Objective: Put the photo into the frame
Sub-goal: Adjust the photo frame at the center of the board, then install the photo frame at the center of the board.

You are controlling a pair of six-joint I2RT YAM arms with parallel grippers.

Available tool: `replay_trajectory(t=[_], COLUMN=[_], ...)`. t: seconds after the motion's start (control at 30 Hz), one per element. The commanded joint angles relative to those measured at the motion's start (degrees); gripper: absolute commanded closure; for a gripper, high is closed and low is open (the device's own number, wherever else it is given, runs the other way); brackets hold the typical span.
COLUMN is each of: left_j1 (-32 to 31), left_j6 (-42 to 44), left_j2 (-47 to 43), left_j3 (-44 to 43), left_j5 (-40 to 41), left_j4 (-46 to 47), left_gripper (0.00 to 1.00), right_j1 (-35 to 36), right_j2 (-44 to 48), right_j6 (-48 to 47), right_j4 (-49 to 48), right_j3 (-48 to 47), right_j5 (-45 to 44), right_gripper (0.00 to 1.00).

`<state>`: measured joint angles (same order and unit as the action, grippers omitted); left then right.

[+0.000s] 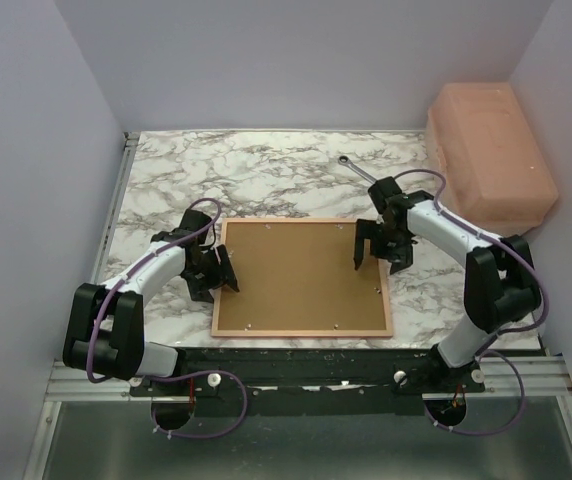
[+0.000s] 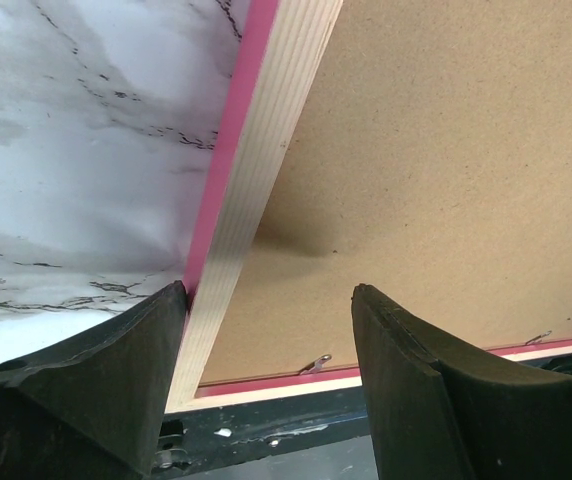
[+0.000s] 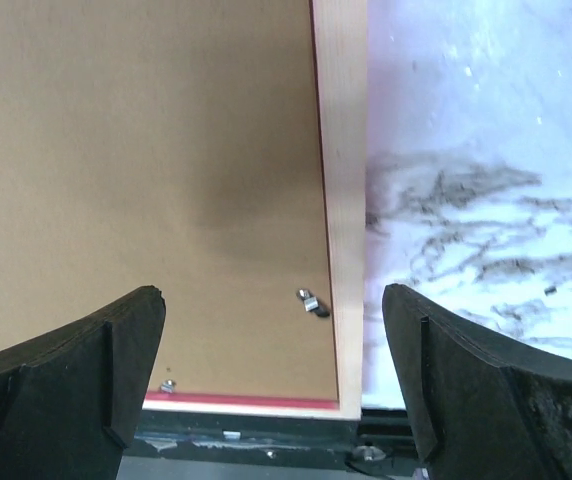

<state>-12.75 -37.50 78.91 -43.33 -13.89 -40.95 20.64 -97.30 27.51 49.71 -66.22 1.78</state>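
The frame (image 1: 217, 290) lies with its pale wood reverse up in the middle of the marble table, and a brown backing panel (image 1: 301, 275) fills it. The photo is hidden. My left gripper (image 1: 221, 280) stands open over the frame's left rail (image 2: 256, 190): one finger (image 2: 136, 340) is outside the pink edge and the other is above the panel (image 2: 446, 170). Also open, my right gripper (image 1: 378, 258) straddles the right rail (image 3: 346, 180), one finger over the panel (image 3: 146, 150) and one over the marble. Neither holds anything.
A salmon plastic box (image 1: 491, 150) stands at the back right. A metal tool (image 1: 358, 170) lies behind the frame. Small metal tabs (image 3: 313, 303) sit on the panel near the frame's front corners. Walls close in on both sides, and a black rail (image 1: 306, 365) runs along the near edge.
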Motion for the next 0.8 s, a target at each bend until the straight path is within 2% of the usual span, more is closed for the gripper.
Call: replay_trajectory(t=[0.0,0.33,0.63,0.77], left_j1=[0.3,0.3,0.3,0.2], left_j6=[0.8,1.5,1.7,1.7], left_j2=[0.4,1.5,2.1,2.5], left_j3=[-0.2,0.0,0.4,0.4], left_j5=[-1.5,-2.3,-2.4,-2.6], left_j4=[1.8,2.3,2.6,2.8], left_gripper=[0.33,0.33,0.33,0.33], right_j1=[0.3,0.2,0.3,0.2], right_j2=[5.1,5.8,3.3,1.9], right_j6=[1.2,1.0,0.3,0.2], right_j4=[5.5,3.2,-1.3,-2.2], right_j3=[2.4,8.9,10.2,10.4], right_j5=[-2.8,-4.3,-2.2,-2.8], right_gripper=[0.02,0.14,0.33,0.35])
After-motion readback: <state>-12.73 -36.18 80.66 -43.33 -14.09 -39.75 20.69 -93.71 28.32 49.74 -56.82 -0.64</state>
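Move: The right hand hovers over the frame's right part, open wide. The stretch of right rail it goes for lies about 5 cm back, 3 cm right and 3 cm below, with a metal clip some 2 cm left of that spot; the near right corner is about 16 cm back and 3 cm right. From the left hand, its own left rail is level, about 2 cm left and 2 cm below; that stretch of right rail is level, some 38 cm right. Keeping its outer finger against the left rail's outside, the left hand stays put apart from a sink of half a centimetre. The right hand goes back about 5 cm and some 2 cm to the right, first lifting slightly, then sinking to straddle the right rail beside the clip; its fingers close by about a third. Whether they touch the rail can't be seen. ##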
